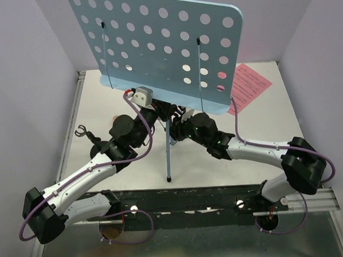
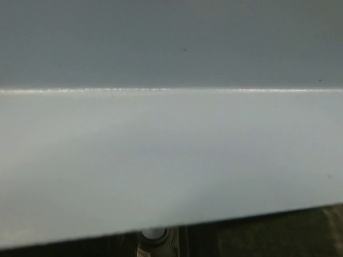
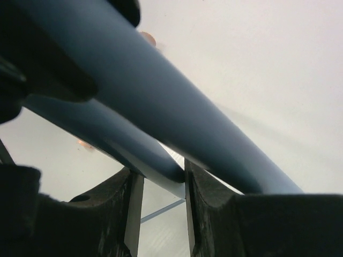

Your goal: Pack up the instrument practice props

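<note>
The light-blue music stand stands in the middle of the table, its hole-dotted desk (image 1: 156, 38) tilted towards the camera and one thin leg (image 1: 167, 157) reaching down to the near side. A pink sheet-music page (image 1: 250, 84) lies behind the desk at the right. My right gripper (image 1: 182, 128) is under the desk's lip; in the right wrist view its fingers (image 3: 199, 203) close on a blue stand tube (image 3: 161, 160), under a thicker tube (image 3: 177, 123). My left gripper (image 1: 158, 114) reaches under the lip from the left; its view is filled by the pale desk ledge (image 2: 171, 155), and its jaws are hidden.
A small black clip-like piece (image 1: 80, 131) lies on the white table (image 1: 128, 170) at the left. Grey walls close in the table on both sides and at the back. The black rail (image 1: 186, 199) with both arm bases runs along the near edge.
</note>
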`<state>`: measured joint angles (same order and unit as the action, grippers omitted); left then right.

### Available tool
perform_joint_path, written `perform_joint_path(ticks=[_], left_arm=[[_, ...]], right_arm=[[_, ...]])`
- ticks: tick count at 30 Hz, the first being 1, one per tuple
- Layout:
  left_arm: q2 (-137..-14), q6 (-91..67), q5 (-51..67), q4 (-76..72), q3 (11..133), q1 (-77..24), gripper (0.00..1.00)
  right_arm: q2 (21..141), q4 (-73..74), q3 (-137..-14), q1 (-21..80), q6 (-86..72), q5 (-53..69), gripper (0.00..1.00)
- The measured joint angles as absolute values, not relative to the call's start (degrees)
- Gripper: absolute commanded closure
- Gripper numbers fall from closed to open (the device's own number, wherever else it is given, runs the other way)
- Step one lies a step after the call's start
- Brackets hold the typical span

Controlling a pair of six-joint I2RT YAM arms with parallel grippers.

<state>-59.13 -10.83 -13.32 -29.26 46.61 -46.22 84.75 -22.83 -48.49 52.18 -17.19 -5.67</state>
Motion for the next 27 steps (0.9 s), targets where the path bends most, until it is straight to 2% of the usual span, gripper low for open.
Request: perform_joint_path(ticks=[4, 12, 23, 27], left_arm=[[-59.09, -11.53, -13.34, -23.38, 49.74, -46.24, 1.0], [-59.09, -14.98, -14.83, -7.55, 59.83, -45.56, 1.0], [-59.92, -18.61, -13.06, 3.97, 68.71, -45.56, 1.0], [-63.83, -19.59, -10.96, 12.82, 77.84, -45.54, 1.0]], right_arm=[[84.27, -19.55, -49.91, 52.18, -18.55, -4.71, 0.99], [80.14, -2.04, -57.12, 52.97, -22.48, -0.38, 0.99], [74.46, 5.23, -58.59, 53.08, -28.01, 4.34, 0.99], [72.97, 7.62, -60.42, 52.62, -32.1, 8.1, 0.99]])
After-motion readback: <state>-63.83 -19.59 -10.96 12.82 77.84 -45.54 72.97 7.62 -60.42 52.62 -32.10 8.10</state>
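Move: The music stand is already held by both hands: its desk lip lies about 4 cm ahead of and 4 cm above the left hand, and its front foot about 14 cm back, 3 cm left of and 16 cm below the right. On the table, 36 cm below the left hand, lie the microphone, 7 cm ahead and 21 left, and its round base, 3 ahead and 30 left. The sheet music lies about 28 cm ahead, 28 right of and 17 below the right hand. The music stand is carried up, its lower part drawn back towards the robot: the right hand, still gripping the tubes low down, goes about 7 cm back and 7 cm up, while the left keeps the post just under the desk and rises some 5 cm. Both wrists tip downwards, 15 to 20 degrees, fingers keeping their openings. ##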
